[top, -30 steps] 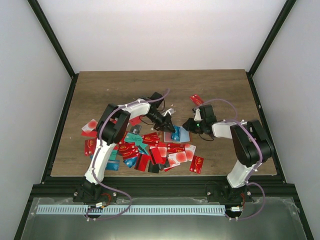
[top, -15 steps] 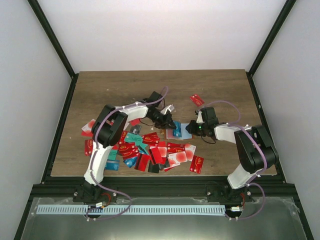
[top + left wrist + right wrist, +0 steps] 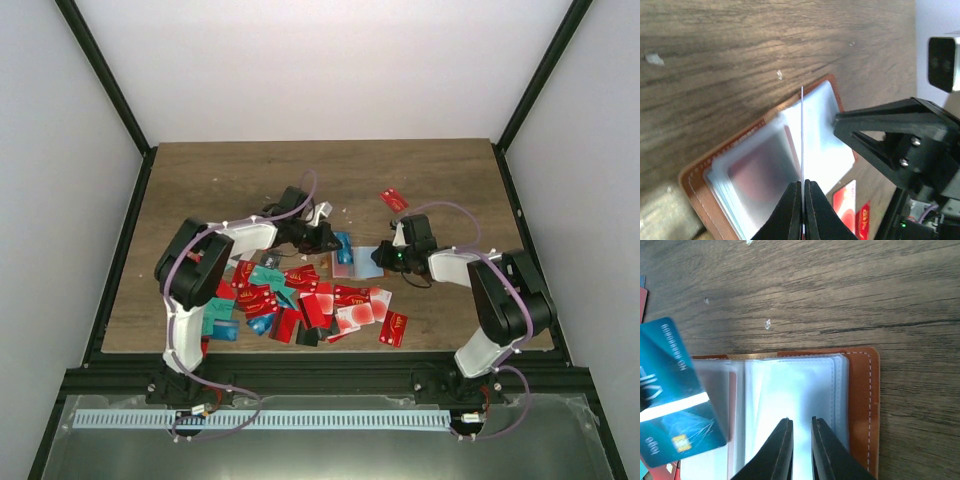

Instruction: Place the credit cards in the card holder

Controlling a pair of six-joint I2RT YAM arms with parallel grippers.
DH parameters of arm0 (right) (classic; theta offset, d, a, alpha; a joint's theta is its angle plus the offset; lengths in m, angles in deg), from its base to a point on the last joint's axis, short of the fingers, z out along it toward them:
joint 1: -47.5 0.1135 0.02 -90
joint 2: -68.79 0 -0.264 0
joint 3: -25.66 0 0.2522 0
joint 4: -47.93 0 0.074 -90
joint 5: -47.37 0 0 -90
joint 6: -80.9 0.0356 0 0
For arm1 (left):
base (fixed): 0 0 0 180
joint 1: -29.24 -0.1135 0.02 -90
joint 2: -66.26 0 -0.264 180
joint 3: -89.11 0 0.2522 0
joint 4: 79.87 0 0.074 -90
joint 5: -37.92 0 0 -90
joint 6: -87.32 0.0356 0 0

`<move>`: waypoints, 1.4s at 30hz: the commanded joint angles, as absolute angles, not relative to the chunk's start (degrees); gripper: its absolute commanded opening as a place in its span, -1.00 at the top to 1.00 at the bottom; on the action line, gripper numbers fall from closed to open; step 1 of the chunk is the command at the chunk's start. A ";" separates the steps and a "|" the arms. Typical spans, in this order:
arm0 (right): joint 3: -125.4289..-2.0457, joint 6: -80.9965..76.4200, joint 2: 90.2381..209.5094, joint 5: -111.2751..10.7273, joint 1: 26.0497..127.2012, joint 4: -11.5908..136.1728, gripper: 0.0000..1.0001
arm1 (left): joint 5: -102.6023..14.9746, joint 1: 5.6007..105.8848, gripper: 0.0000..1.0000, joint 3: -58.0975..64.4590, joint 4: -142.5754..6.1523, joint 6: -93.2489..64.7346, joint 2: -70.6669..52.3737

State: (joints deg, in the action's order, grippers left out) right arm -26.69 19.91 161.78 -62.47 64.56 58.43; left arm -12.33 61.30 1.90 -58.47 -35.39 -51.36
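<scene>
The card holder [image 3: 362,265] lies open on the table, brown cover [image 3: 862,405] down and clear sleeves up. My left gripper [image 3: 325,240] is shut on a teal credit card [image 3: 672,390], held on edge over the holder's left half; in the left wrist view the card [image 3: 802,130] shows as a thin line rising from the pinched fingertips [image 3: 803,182]. My right gripper [image 3: 801,420] sits over the holder's right sleeves, its jaws a narrow gap apart with nothing between them. Several more credit cards [image 3: 290,295], mostly red, lie heaped in front of the left arm.
A single red card [image 3: 393,199] lies behind the right gripper, and another [image 3: 393,328] sits near the front edge. Red cards [image 3: 846,202] lie just beside the holder. The two grippers are close together over the holder.
The right gripper stayed over the holder's sleeves. The left arm's elbow swung left and its gripper drew back slightly, still holding the teal card over the holder.
</scene>
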 commanded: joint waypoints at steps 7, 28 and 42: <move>-25.90 19.40 164.41 -59.48 64.48 63.84 0.74 | -4.25 60.97 0.92 2.03 -45.55 -27.76 -48.76; -25.45 18.81 164.49 -60.09 64.41 62.19 0.74 | -1.26 64.05 0.92 -10.95 -27.27 -18.76 -60.92; -25.15 18.41 164.19 -60.87 64.40 61.70 0.75 | -1.89 64.05 0.92 -17.42 -25.26 -20.31 -65.28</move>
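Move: The left hand holds the blue card just beyond the holder's left page; the middle of that page lies about 6 cm back, 2 cm to the right and 5 cm below. The holder's right page is 5 cm back and 8 cm right, and a loose red card in the pile sits some 14 cm back and 4 cm right, both at about the same depth. From the right hand, the left page is roughly 7 cm left, 1 cm back and a little lower. Still pinching the blue card, the left fingers take it back across the holder's left page towards its near edge, about 6 cm, rising a touch first, then sinking to finish some 2 cm lower and slightly farther right. The wrist swings about 25 degrees so the fingers point right and back. The right hand stays in place, its nearly shut fingertips resting on the right page. ##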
